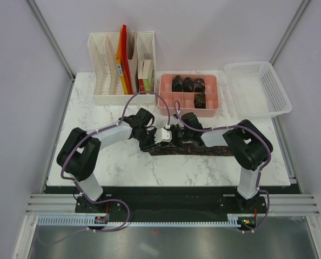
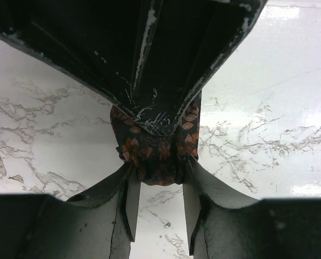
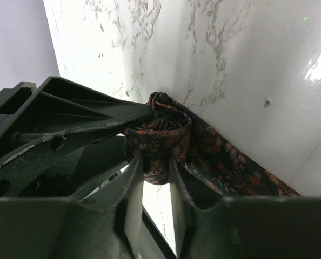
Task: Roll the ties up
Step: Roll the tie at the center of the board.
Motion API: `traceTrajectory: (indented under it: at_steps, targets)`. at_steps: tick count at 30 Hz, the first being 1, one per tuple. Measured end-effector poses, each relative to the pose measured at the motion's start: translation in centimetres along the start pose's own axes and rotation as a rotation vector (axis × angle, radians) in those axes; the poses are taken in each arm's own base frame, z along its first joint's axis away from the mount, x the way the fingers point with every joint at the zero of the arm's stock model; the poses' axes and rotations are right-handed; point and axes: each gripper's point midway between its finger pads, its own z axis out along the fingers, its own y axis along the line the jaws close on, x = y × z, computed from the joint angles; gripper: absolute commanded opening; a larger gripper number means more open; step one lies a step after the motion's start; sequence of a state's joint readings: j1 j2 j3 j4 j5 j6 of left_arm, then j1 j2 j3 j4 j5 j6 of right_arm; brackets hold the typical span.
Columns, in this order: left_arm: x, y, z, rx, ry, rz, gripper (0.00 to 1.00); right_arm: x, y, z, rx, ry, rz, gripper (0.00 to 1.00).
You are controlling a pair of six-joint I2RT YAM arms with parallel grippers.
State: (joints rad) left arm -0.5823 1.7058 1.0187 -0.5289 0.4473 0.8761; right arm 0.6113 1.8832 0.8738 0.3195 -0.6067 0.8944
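Observation:
A dark tie with a reddish leaf pattern [image 1: 204,150] lies as a long strip across the middle of the marble table, its left end wound into a small roll [image 3: 161,137]. My left gripper [image 1: 153,136] and right gripper [image 1: 176,133] meet at that roll from opposite sides. In the left wrist view the left gripper [image 2: 159,171] is opening around the roll [image 2: 158,154], with the right gripper's black body above it. In the right wrist view the right gripper [image 3: 155,162] pinches the same roll, and the loose strip [image 3: 231,170] trails off to the right. Several rolled ties [image 1: 187,83] sit in a pink tray.
The pink compartment tray [image 1: 163,89] stands at the back centre. A white file organiser with folders [image 1: 122,65] is at the back left. A white mesh basket [image 1: 258,89] sits at the back right, by the table's edge.

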Motion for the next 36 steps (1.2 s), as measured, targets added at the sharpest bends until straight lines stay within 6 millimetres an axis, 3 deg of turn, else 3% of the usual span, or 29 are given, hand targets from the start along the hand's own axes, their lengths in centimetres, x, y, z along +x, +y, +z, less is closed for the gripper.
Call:
traceTrajectory:
  at_steps: [2, 4, 13, 15, 19, 22, 27, 33, 36]
  targets:
    - [0.0, 0.0, 0.0, -0.001, 0.000, 0.000, 0.42, 0.0, 0.0, 0.0, -0.002, -0.001, -0.004, 0.07]
    - [-0.1, 0.1, 0.0, -0.001, 0.000, 0.002, 0.44, -0.1, 0.1, 0.0, -0.006, -0.003, -0.010, 0.00]
    - [-0.5, -0.2, -0.5, 0.012, 0.013, 0.002, 0.60, -0.3, -1.2, -0.2, 0.013, 0.008, 0.021, 0.00]
    - [-0.8, -0.2, -0.7, 0.016, 0.013, 0.005, 0.67, -0.4, -1.7, -0.4, 0.027, 0.010, 0.028, 0.00]
    - [-1.7, -0.1, -1.4, 0.009, -0.001, 0.002, 0.99, -0.6, -3.0, -0.9, 0.062, 0.013, 0.045, 0.00]
    - [-2.5, 0.1, -2.5, -0.015, -0.029, -0.020, 1.00, -0.6, -3.9, -1.2, 0.084, 0.018, 0.055, 0.00]
    - [-4.6, 1.5, -6.4, -0.109, -0.128, -0.059, 1.00, -0.6, -4.2, -1.4, 0.092, 0.022, 0.055, 0.00]
    - [-8.2, 4.8, -14.0, -0.299, -0.370, -0.183, 1.00, -0.6, -4.3, -1.4, 0.092, 0.023, 0.048, 0.00]
    - [-9.6, 5.9, -15.8, -0.324, -0.433, -0.207, 1.00, -0.6, -4.3, -1.3, 0.089, 0.025, 0.050, 0.00]
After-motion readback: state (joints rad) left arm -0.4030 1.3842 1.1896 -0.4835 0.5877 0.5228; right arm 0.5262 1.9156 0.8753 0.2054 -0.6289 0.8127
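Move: Right between the left fingertips sits the tie roll, its middle about 2 cm to the left hand's right; from the right hand it is some 3 cm to the left and 2 cm lower. The flat rest of the tie has its middle about 20 cm to the left hand's right. From the left hand the pink box is roughly 21 cm ahead and 17 cm to the right, the white file holder about 26 cm ahead and 12 cm to the left. Closing from part-open to shut, the right fingers pinch the tie at the roll's right side, then draw about 3.5 cm to the right and 2.5 cm down before holding there. The left fingers let go of the roll, opening wide as the hand lifts, slowly then fast, some 18 cm up and 5 cm forward, its wrist turning about 30 degrees so the fingers point flatter. ##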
